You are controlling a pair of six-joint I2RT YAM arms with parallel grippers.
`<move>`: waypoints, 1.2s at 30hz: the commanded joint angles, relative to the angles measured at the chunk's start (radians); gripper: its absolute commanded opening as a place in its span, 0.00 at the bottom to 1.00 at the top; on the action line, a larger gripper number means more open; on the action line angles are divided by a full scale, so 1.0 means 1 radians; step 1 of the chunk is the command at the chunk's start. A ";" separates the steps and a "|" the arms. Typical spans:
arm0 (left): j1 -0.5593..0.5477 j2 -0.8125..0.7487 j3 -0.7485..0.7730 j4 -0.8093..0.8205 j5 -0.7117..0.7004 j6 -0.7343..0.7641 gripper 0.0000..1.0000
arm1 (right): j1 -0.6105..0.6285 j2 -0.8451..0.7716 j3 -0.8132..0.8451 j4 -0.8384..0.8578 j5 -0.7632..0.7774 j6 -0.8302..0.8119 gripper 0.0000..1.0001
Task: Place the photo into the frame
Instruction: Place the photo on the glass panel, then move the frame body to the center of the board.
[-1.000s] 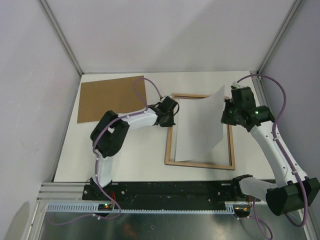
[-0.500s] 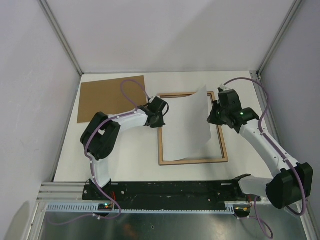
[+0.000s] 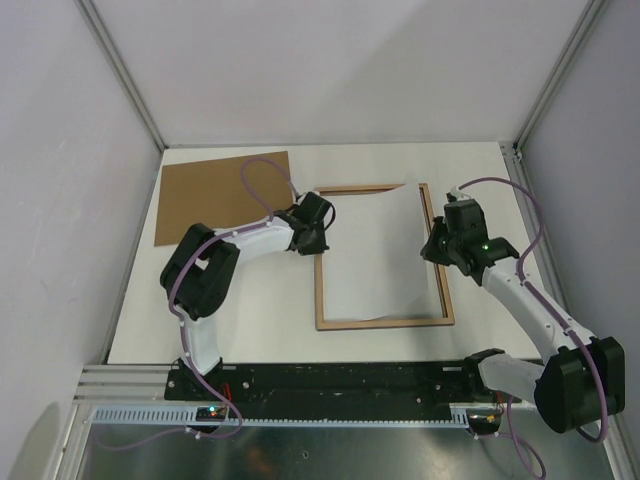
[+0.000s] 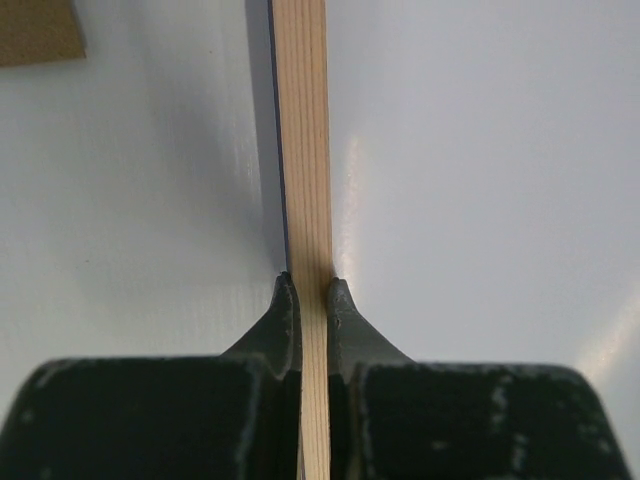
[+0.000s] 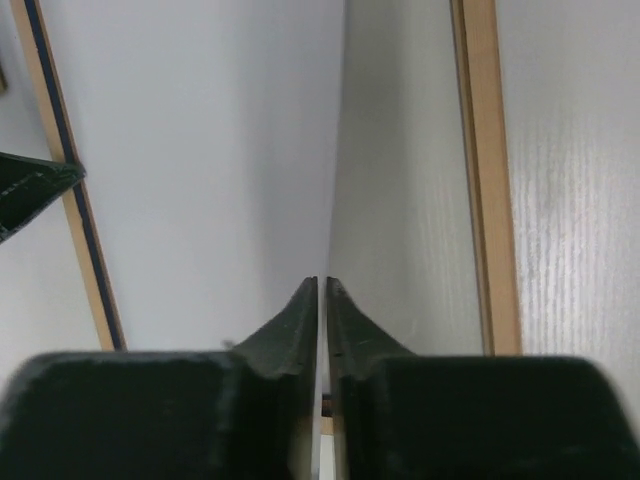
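The frame (image 3: 385,322) lies with its light wood back up on the white table. The photo (image 3: 375,250) rests over its opening, plain white back up, its right edge slightly raised. My left gripper (image 3: 312,228) is shut on the frame's left rail; in the left wrist view the wooden rail (image 4: 300,130) runs straight out from between the fingers of the left gripper (image 4: 310,285). My right gripper (image 3: 437,245) is at the photo's right edge. In the right wrist view the right gripper (image 5: 322,283) is shut on that thin edge of the photo (image 5: 200,150), beside the frame's right rail (image 5: 480,170).
A plain brown backing board (image 3: 222,195) lies flat at the back left, its corner showing in the left wrist view (image 4: 35,30). Grey walls and aluminium posts enclose the table on three sides. The arm bases sit on the black rail at the near edge.
The frame has slid left with my left gripper. My right gripper came left and down, and the photo went from standing tilted to lying almost flat over the frame.
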 commanded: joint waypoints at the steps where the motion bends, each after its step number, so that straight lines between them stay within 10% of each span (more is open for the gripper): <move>1: 0.007 -0.008 -0.008 -0.061 0.011 0.066 0.00 | -0.015 -0.032 -0.005 0.025 0.053 -0.003 0.21; 10: 0.011 -0.007 0.003 -0.062 0.034 0.084 0.00 | -0.096 -0.027 -0.006 -0.035 0.157 -0.043 0.68; 36: -0.058 0.012 0.042 -0.062 0.057 0.031 0.01 | -0.044 0.108 -0.005 0.083 0.081 -0.034 0.65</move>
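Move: Closed on the photo's raised right edge, the right hand hangs some 12 cm above the table; the middle of the glass panel lies about 5 cm to its left, 3 cm ahead and 12 cm below. At that same depth, the frame's right rail is some 6 cm to its right and 3 cm ahead, and the near rail about 12 cm back and 4 cm left. From the left hand, the panel's middle is some 12 cm right and 2 cm back, just below. Spreading its fingers wide, the right hand lets go of the photo's edge and travels about 6 cm right, out towards the frame's right rail. It then comes back some 2.5 cm left while sinking about 2.5 cm, and eases slightly forward at the end, fingers still open. The left hand keeps its pinch on the left rail, turning it some 5 degrees clockwise and late on drawing it about 1.5 cm right and back. ##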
